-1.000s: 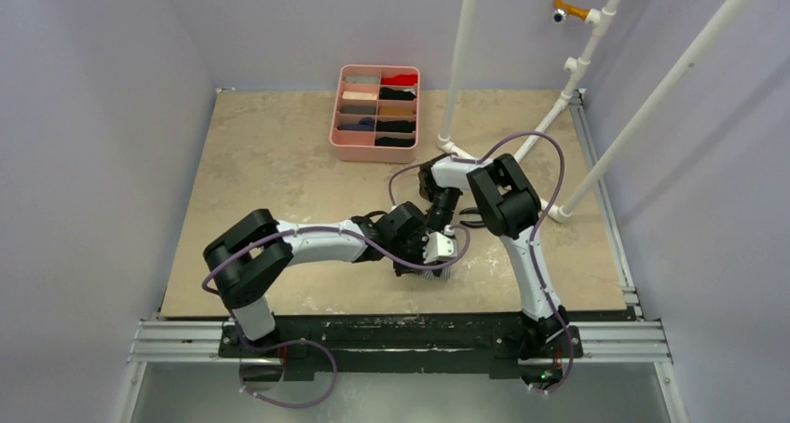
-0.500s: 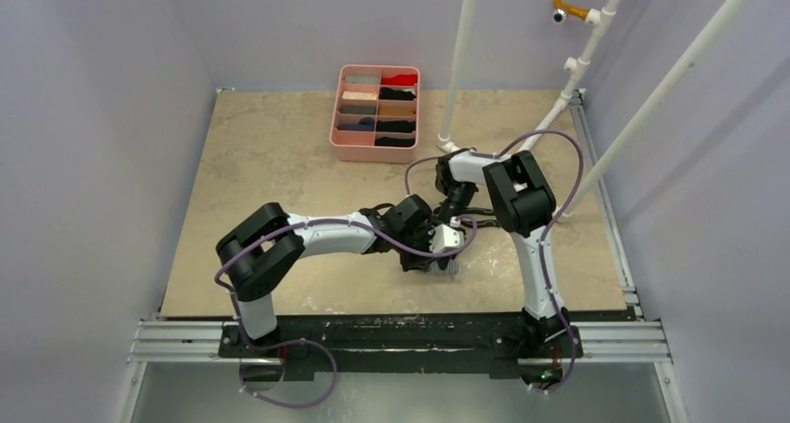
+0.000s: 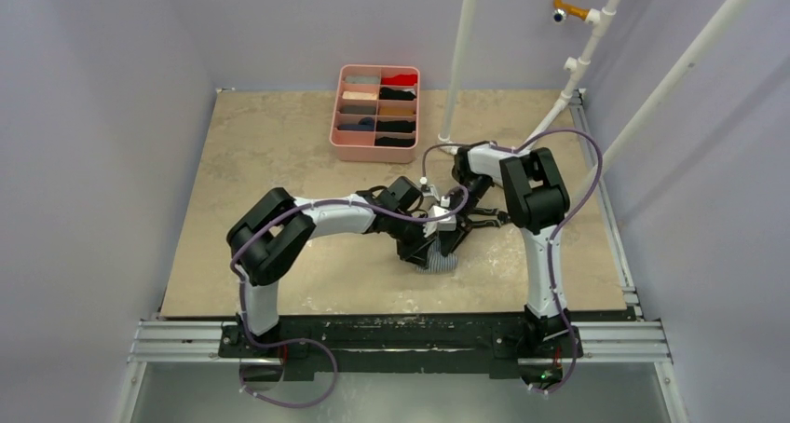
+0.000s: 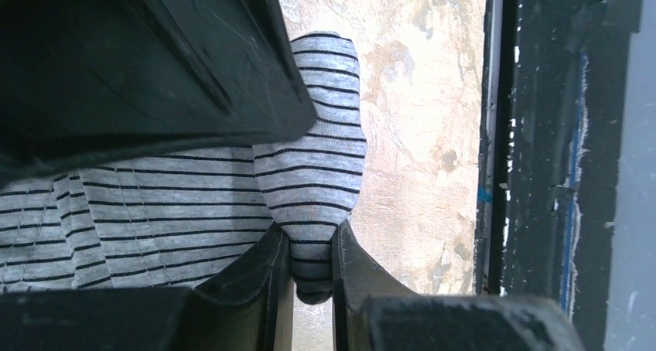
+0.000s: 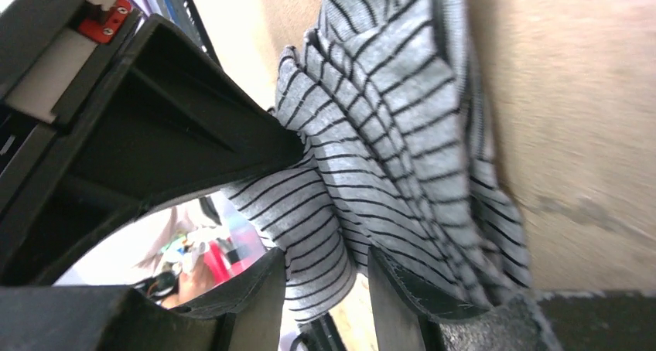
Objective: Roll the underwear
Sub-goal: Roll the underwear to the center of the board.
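The grey striped underwear (image 3: 440, 260) lies bunched on the table near the front middle. My left gripper (image 3: 429, 247) is down on it. In the left wrist view the left gripper (image 4: 313, 277) is shut on a narrow fold of the underwear (image 4: 309, 158), which fans out above the jaws. My right gripper (image 3: 456, 232) is beside it on the right. In the right wrist view the right gripper (image 5: 321, 289) stands open around a loose hanging fold of the underwear (image 5: 387, 119), with a gap on the right finger's side. No orange-red edge shows.
A pink compartment tray (image 3: 336, 115) with rolled garments sits at the back middle. White pipes (image 3: 458, 60) stand behind the right arm, one foot on the table. The black front rail (image 4: 541, 173) runs close to the cloth. Dark cables (image 3: 480, 220) lie by the right wrist.
The right gripper's jaws have widened and the right arm has swung to the right. The left gripper has stayed almost in place, still pinching the cloth, and more of the cloth shows.
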You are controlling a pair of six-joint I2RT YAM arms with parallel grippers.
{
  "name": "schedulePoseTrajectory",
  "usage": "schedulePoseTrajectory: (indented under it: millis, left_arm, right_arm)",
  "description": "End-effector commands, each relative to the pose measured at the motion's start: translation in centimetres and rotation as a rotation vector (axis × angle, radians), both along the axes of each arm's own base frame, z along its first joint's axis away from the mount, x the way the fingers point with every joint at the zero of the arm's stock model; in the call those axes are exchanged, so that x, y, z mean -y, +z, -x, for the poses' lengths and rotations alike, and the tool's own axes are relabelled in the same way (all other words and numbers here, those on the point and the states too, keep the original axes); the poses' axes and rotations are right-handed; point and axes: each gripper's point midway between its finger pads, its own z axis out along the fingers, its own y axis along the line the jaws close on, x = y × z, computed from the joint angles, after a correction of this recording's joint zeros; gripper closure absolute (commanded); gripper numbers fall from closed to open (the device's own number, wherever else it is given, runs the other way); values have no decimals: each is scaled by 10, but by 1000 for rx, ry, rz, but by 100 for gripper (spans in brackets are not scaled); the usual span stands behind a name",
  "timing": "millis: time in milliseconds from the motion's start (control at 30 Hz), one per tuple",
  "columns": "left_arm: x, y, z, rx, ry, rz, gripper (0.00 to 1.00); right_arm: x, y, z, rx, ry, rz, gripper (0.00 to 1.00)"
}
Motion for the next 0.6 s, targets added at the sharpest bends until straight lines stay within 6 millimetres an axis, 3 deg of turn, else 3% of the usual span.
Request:
schedulePoseTrajectory:
  millis: [0,300,567]
  left_arm:
    - [-46,-39,35,-245,24,-194,100]
    - [-52,-47,18,-347,104,-215,100]
    - [-57,-57,8,-410,163,-275,100]
  right_arm:
    - [9,-16,-63,329,-5,-76,60]
    - [9,9,-84,427,-82,-125,60]
    - [7,20,-75,438,-69,-180,60]
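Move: The left hand already pinches the left end of the underwear's rolled near edge; the bundle's middle lies about 3 cm ahead of it, 4 cm to its right and a centimetre lower. From the right hand, whose half-open fingers are in at the cloth, that middle is some 3 cm back, 3 cm left and 1 cm below. The shears lie roughly 9 cm ahead and 13 cm right of the right hand. The right hand comes free of the underwear with its fingers kept half open, drawing about 8 cm forward, low over the table and nearer to the shears, while its wrist tips some 20 degrees so that the fingers point more steeply down. The left hand keeps its pinch on the rolled near edge and, creeping only about a centimetre forward and left, turns steadily some 20 degrees with its top going forward, in the sense of rolling the cloth away from the base. ##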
